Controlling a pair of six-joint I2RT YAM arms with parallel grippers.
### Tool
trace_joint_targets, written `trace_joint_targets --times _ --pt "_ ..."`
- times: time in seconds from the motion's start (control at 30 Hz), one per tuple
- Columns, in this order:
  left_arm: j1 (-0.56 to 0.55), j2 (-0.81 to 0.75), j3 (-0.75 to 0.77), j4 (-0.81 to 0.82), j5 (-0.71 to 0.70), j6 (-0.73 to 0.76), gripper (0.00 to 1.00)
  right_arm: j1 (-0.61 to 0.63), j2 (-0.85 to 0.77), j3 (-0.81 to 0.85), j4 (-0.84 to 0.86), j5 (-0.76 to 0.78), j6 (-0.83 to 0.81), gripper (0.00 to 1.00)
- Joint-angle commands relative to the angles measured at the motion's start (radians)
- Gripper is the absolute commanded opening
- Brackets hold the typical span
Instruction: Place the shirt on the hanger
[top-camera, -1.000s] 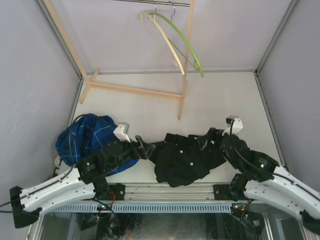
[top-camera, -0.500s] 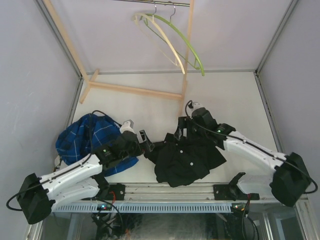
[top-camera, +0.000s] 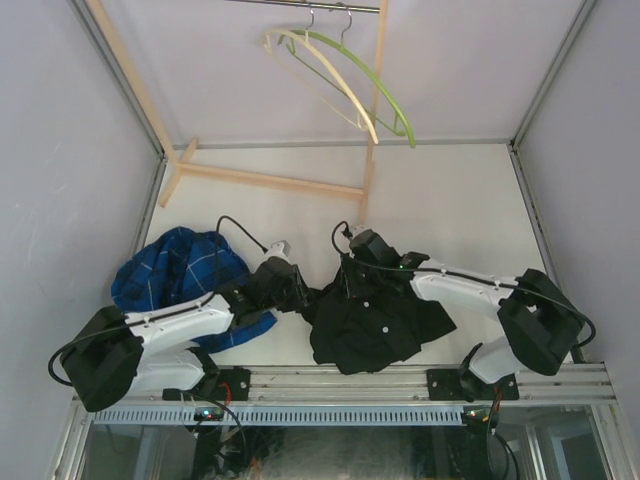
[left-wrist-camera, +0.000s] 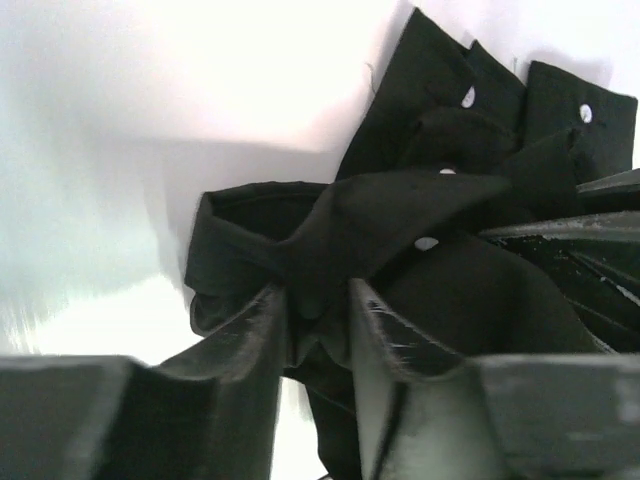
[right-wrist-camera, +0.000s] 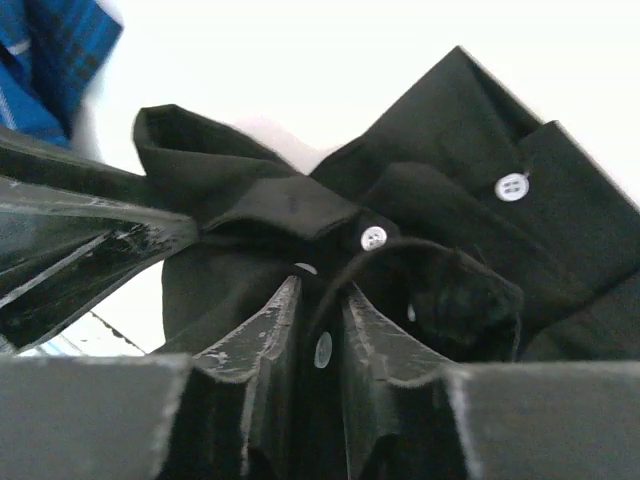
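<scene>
The black shirt (top-camera: 375, 320) lies crumpled on the table near the front edge. My left gripper (top-camera: 300, 290) is at its left edge, and in the left wrist view the gripper (left-wrist-camera: 318, 300) is shut on a fold of the shirt (left-wrist-camera: 400, 210). My right gripper (top-camera: 345, 278) is at the shirt's upper left, close to the left one. In the right wrist view it (right-wrist-camera: 322, 292) is shut on the shirt (right-wrist-camera: 460, 150), with a pale button between the fingers. The lime-green hanger (top-camera: 385, 95) hangs from the rail at the back, far from both grippers.
A cream hanger (top-camera: 325, 72) hangs beside the green one. A wooden rack frame (top-camera: 270, 180) stands at the back of the table. A blue plaid shirt (top-camera: 175, 275) is heaped at the left, under my left arm. Grey walls close both sides.
Both arms reached forward to the shirt's upper-left edge, the right swinging in from the right. Both grippers closed from open onto the fabric. The hangers swung slightly.
</scene>
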Motion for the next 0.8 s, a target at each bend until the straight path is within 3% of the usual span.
trace_joint_targets --times 0.0,0.07,0.17,0.43,0.77 --pt "0.008 -0.009 0.034 0.115 0.036 0.029 0.25 0.013 -0.106 -0.022 0.073 0.009 0.021 0.09" --pt "0.012 -0.020 0.080 0.100 0.030 0.058 0.14 0.013 -0.171 -0.029 0.074 0.035 0.007 0.00" --pt "0.022 -0.039 0.175 0.044 0.016 0.116 0.00 0.015 -0.295 -0.028 0.079 0.084 -0.043 0.00" --pt "0.050 -0.098 0.486 -0.054 -0.007 0.279 0.00 0.014 -0.553 0.024 0.172 0.202 -0.228 0.00" --pt "0.085 -0.041 1.025 -0.230 -0.008 0.531 0.00 0.014 -0.534 0.327 0.312 0.245 -0.526 0.00"
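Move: The collar edge of the black shirt already lies between the half-shut fingers of both my hands. The shirt's bunched middle is about 14 cm right and 6 cm back of my left hand, and 4 cm right and 8 cm back of my right. The green hanger hangs some 24 cm ahead, 10 cm right and 35 cm above my left hand; the white hanger is 5 cm left of the green one. The blue plaid shirt lies 25 cm left of my left hand, level with it. I finish shutting both grippers on the black shirt's collar, one edge pinched in each hand, and then swing it up fast off the table. Both hands rise over 30 cm; my left also goes about 8 cm forward, towards the hangers, my right only a little. As they climb, both wrists tip their fingers up by some 40 to 50 degrees, nearly to level. ##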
